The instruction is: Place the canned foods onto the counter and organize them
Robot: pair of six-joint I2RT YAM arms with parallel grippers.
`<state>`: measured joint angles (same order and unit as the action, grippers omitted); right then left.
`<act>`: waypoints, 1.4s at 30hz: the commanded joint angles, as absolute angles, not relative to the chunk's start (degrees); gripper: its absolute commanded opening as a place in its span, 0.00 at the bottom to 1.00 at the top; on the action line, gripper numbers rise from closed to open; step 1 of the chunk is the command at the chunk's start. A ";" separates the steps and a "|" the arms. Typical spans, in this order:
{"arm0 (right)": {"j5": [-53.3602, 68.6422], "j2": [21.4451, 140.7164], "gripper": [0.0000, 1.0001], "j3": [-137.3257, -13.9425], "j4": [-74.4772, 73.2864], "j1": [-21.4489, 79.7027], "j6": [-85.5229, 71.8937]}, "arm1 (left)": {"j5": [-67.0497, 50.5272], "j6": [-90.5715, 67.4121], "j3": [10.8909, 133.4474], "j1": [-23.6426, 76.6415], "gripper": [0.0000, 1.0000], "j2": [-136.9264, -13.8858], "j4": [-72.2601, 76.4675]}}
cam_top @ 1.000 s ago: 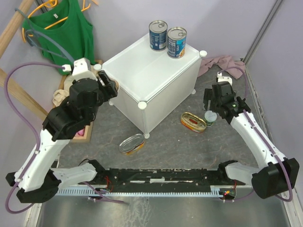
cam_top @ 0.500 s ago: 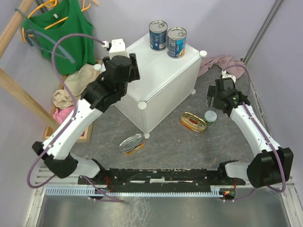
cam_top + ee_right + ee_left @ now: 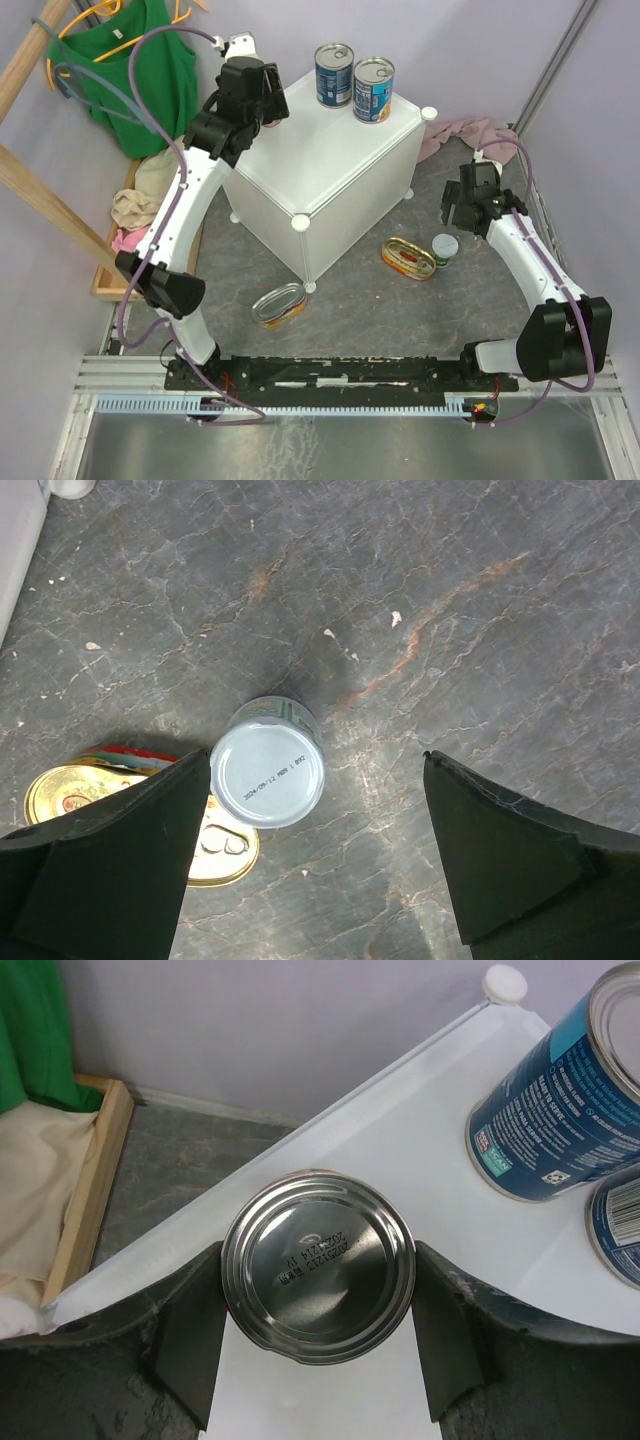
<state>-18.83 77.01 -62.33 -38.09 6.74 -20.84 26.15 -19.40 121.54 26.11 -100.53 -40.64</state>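
My left gripper is shut on a small round can with a silvery lid, its label hidden, held over the back left part of the white counter. Two tall blue-labelled cans stand at the counter's far corner, and one of these blue cans appears close on the right in the left wrist view. My right gripper hangs open above the floor, with the green-white small can just inside its left finger. One oval tin lies next to that can and another oval tin lies before the counter.
A green top hangs on a wooden rack at the back left. Below it a wooden tray holds cloths. A pink cloth lies at the back right. The black rail runs along the near edge.
My left arm has swung up from the counter's left side and reached over its back left part with the can. The right gripper has drifted slightly back, still open.
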 commanded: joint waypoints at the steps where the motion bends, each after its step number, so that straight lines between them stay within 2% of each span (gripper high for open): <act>1: -17.26 77.08 0.96 -61.79 -36.16 6.58 -22.41 | 18.59 -20.95 129.45 24.22 0.03 -103.05 -43.05; 16: -14.13 79.37 0.94 -57.32 -32.89 6.54 -26.98 | 8.53 -21.42 131.54 20.83 0.05 -107.84 -44.99; 21: -12.70 79.83 0.94 -55.68 -31.75 6.70 -27.99 | 7.27 -21.09 131.65 20.83 0.15 -109.01 -44.85; 31: -11.68 81.04 0.94 -53.45 -29.67 6.93 -29.00 | 4.41 -21.58 129.24 21.11 0.45 -109.56 -41.93; 42: -10.77 83.86 0.92 -52.24 -27.04 7.38 -30.07 | 4.67 -20.83 129.11 21.78 0.61 -110.37 -41.68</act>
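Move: The right hand's small jar stands about 12 cm below, 3 cm left and 1 cm back; the oval tin is some 8 cm left of the jar and 2 cm nearer. The left hand already holds the short can over the white box, its clear spot about 4 cm ahead, 4 right and 5 below; the label-front tall can is 6 ahead, 12 right, the other tall can 3 ahead, 19 right, both level. Right hand sinks about 8 cm, open, towards the jar; left carries the short can forward-right 4 cm, dipping slightly. ##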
